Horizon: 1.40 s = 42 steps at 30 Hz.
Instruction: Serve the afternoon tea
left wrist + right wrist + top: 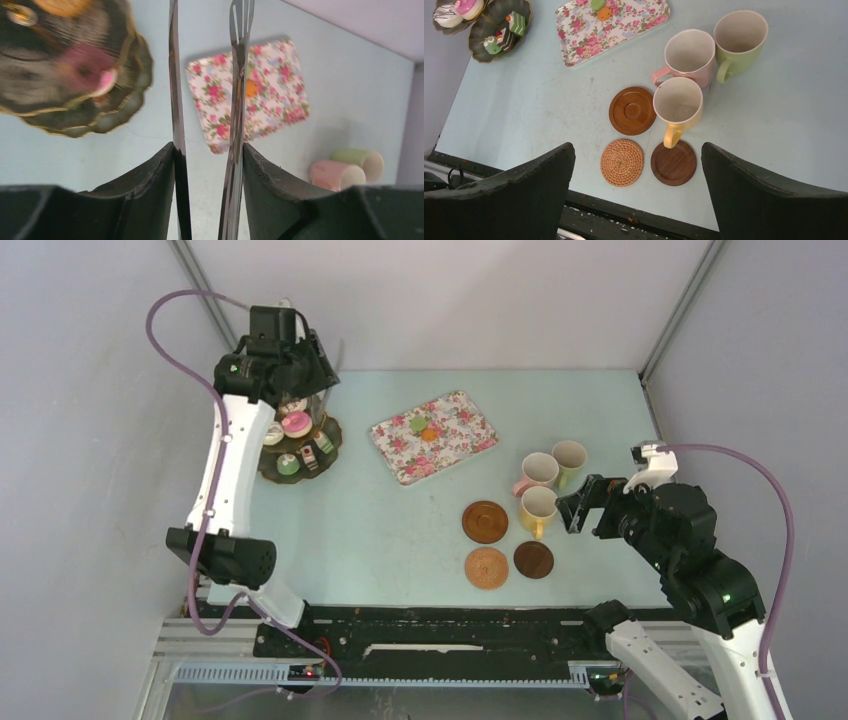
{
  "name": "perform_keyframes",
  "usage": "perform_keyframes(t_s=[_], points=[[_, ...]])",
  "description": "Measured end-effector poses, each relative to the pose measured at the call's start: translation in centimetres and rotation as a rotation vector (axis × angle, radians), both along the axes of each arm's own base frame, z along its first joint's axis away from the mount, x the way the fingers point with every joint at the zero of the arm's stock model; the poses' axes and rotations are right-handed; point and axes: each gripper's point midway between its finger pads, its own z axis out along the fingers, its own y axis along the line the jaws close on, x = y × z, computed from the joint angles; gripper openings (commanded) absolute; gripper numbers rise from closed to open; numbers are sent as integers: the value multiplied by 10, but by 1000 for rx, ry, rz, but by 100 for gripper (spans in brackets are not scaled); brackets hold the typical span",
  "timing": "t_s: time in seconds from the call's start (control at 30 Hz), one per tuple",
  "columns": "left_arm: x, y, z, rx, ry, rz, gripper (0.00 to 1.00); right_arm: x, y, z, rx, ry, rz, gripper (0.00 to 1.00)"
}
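My left gripper [318, 368] hovers above the dark scalloped stand [334, 437], holding long metal tongs [237, 90] whose two arms stand apart with nothing between them. Small cakes [296, 423] sit on the stand's tiers. A green macaron [417, 424] and an orange macaron [429, 435] lie on the flowered tray [465, 445]. The pink mug [690, 52], green mug [740, 35] and yellow mug [678, 102] stand together beside three coasters [632, 110], [622, 162], [673, 163]. My right gripper [636, 145] is open, just right of the yellow mug.
Grey walls close in the table on the left, back and right. The black base rail [450, 630] runs along the near edge. The right arm [690, 550] takes up the table's right front corner.
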Motion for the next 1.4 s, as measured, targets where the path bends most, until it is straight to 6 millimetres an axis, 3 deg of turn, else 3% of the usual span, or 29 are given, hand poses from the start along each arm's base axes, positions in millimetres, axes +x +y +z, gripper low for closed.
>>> perform_keyframes(t_s=[0.2, 0.4, 0.7, 1.03, 1.17, 1.4], points=[[-19, -51, -17, -49, 16, -168, 52, 1, -1, 0, 7, 3, -12, 100], [-42, -98, -65, -80, 121, -337, 53, -2, 5, 0, 43, 18, 4, 100], [-38, -123, -114, -150, 275, -363, 53, -7, 20, -4, 92, 110, 55, 100], [-30, -166, -176, -324, 479, -218, 53, 39, 10, -17, 14, 158, -67, 100], [-19, -171, -189, -354, 499, -152, 54, 56, 0, -23, -12, 168, -127, 100], [1, -180, -204, -402, 493, -59, 54, 63, -8, -18, -67, 117, -134, 100]])
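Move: The left hand, holding the tongs high by the cake stand, has the green macaron about 22 cm to its right, 6 cm ahead and 32 cm below. The orange macaron lies some 3 cm nearer the base and 2 cm farther right; the stand is about 9 cm left of the hand and level with it. From the empty right hand, the green macaron is about 29 cm ahead and 33 cm left. The yellow mug is 9 cm ahead and 5 cm left, the pink mug 17 cm ahead and 4 cm left, both 25 cm down. Down and to the right, roughly 20 cm down and 18 cm across, the left hand swings from the stand towards the macarons on the tray, drawing back about 5 cm before reaching forward again. It keeps its hold on the tongs while the wrist tips their ends some 30 degrees downward. The open right hand shifts 2 cm left, then goes about 6 cm forward towards the mugs, sinking slightly. ##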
